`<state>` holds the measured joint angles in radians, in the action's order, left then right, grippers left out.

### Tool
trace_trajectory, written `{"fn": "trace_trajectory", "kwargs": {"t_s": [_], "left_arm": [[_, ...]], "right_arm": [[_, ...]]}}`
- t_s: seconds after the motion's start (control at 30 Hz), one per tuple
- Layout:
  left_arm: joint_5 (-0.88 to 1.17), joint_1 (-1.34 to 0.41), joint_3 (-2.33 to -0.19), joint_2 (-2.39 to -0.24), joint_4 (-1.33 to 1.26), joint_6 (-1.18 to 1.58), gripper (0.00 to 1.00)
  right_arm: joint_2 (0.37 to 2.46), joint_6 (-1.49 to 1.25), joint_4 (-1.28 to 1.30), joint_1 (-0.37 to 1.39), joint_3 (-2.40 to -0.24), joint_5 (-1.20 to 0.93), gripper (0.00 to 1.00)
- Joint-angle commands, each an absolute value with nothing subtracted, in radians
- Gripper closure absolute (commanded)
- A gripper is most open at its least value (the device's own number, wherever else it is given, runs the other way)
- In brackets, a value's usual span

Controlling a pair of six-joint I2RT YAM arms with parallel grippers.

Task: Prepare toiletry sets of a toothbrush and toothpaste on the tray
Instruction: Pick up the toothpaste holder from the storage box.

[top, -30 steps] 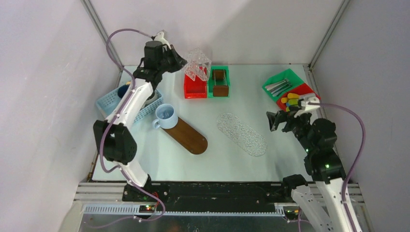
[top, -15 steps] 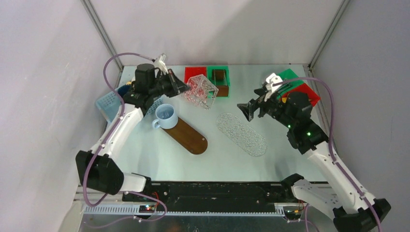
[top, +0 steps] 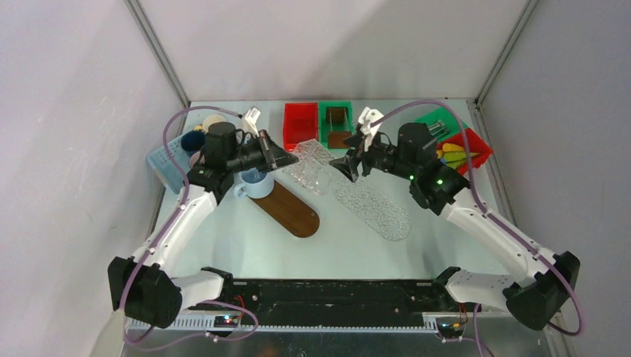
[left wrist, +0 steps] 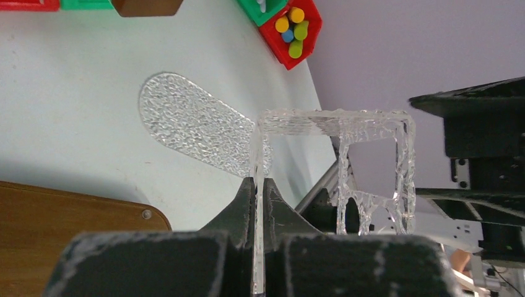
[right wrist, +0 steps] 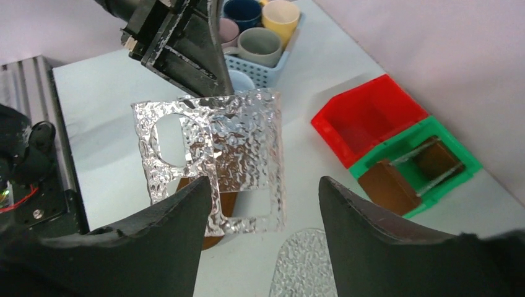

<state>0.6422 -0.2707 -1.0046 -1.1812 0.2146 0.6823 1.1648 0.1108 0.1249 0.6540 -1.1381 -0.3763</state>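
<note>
My left gripper (top: 281, 157) (left wrist: 259, 184) is shut on one wall of a clear textured acrylic holder (top: 309, 165) (left wrist: 337, 154) (right wrist: 216, 154), held in the air over the middle of the table. Opposite it, my right gripper (top: 345, 166) (right wrist: 260, 198) is open, with the holder's lower corner just ahead of its left finger (right wrist: 176, 213). A clear oval tray (top: 372, 207) (left wrist: 195, 127) (right wrist: 306, 263) lies below. Toothpaste tubes (top: 455, 155) (left wrist: 292, 30) fill a red bin at the right. Toothbrushes (top: 439, 131) lie in the green bin behind it, partly hidden by the right arm.
A wooden oval tray (top: 292, 214) (left wrist: 62, 229) carries a blue mug (top: 254, 181). A blue basket of mugs (top: 170, 158) (right wrist: 263, 46) stands at the left. At the back are an empty red bin (top: 300, 125) (right wrist: 368, 117) and a green bin with a brown holder (top: 336, 123) (right wrist: 415, 170).
The left arm has brought the clear holder down from above the back bins to the table's middle. The right arm swung in from the right bins to face it, its jaws narrowing.
</note>
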Motion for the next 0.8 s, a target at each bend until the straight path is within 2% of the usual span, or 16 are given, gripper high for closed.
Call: {"fn": "trace_trajectory", "kwargs": {"t_s": [0.0,0.33,0.47,0.57,0.63,0.67,0.77], "left_arm": [[0.705,-0.278,-0.976,-1.118,0.105,0.754,1.0],[0.758,-0.278,-0.902,-1.078,0.008,0.825,1.0],[0.766,-0.277,-0.892,-1.073,0.017,0.827,1.0],[0.734,-0.276,-0.899,-1.072,0.066,0.787,1.0],[0.693,-0.276,-0.914,-1.074,0.135,0.742,0.94],[0.656,-0.277,-0.923,-1.075,0.191,0.708,0.87],[0.559,-0.277,-0.977,-1.074,0.352,0.627,0.67]], "right_arm": [[1.219,0.138,0.11,0.695,-1.193,-0.382,0.35],[1.307,0.166,0.132,0.73,-1.194,-0.317,0.5],[1.313,0.185,0.14,0.743,-1.193,-0.294,0.66],[1.307,0.204,0.148,0.755,-1.194,-0.263,0.86],[1.308,0.228,0.166,0.767,-1.201,-0.237,0.97],[1.308,0.234,0.182,0.776,-1.208,-0.229,1.0],[1.311,0.252,0.206,0.797,-1.218,-0.178,1.0]]}}
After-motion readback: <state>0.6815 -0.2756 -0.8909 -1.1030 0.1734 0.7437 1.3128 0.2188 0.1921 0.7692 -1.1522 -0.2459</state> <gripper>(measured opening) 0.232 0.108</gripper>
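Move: The clear toothpaste holder hangs in the left hand's shut fingers, its middle about 3 cm back and 4 cm right of that hand, nearly level. From the open right hand it sits roughly 8 cm left, 2 cm back and 6 cm lower. On the table some 25 cm below the right hand, the glass tray is about 9 cm right and 3 cm back, the wooden board 17 cm left and 2 cm back, the green box 22 cm ahead and 1 cm left. The right fingers close from more than half open and pinch the near wall of the clear holder, after sinking about 7 cm and easing 3 cm left to it while the fingertips dip some 10 degrees. The left hand keeps its hold, drawing back about 2.5 cm, then starts to open at the very end, its pads parting from the wall as it sinks slightly. ##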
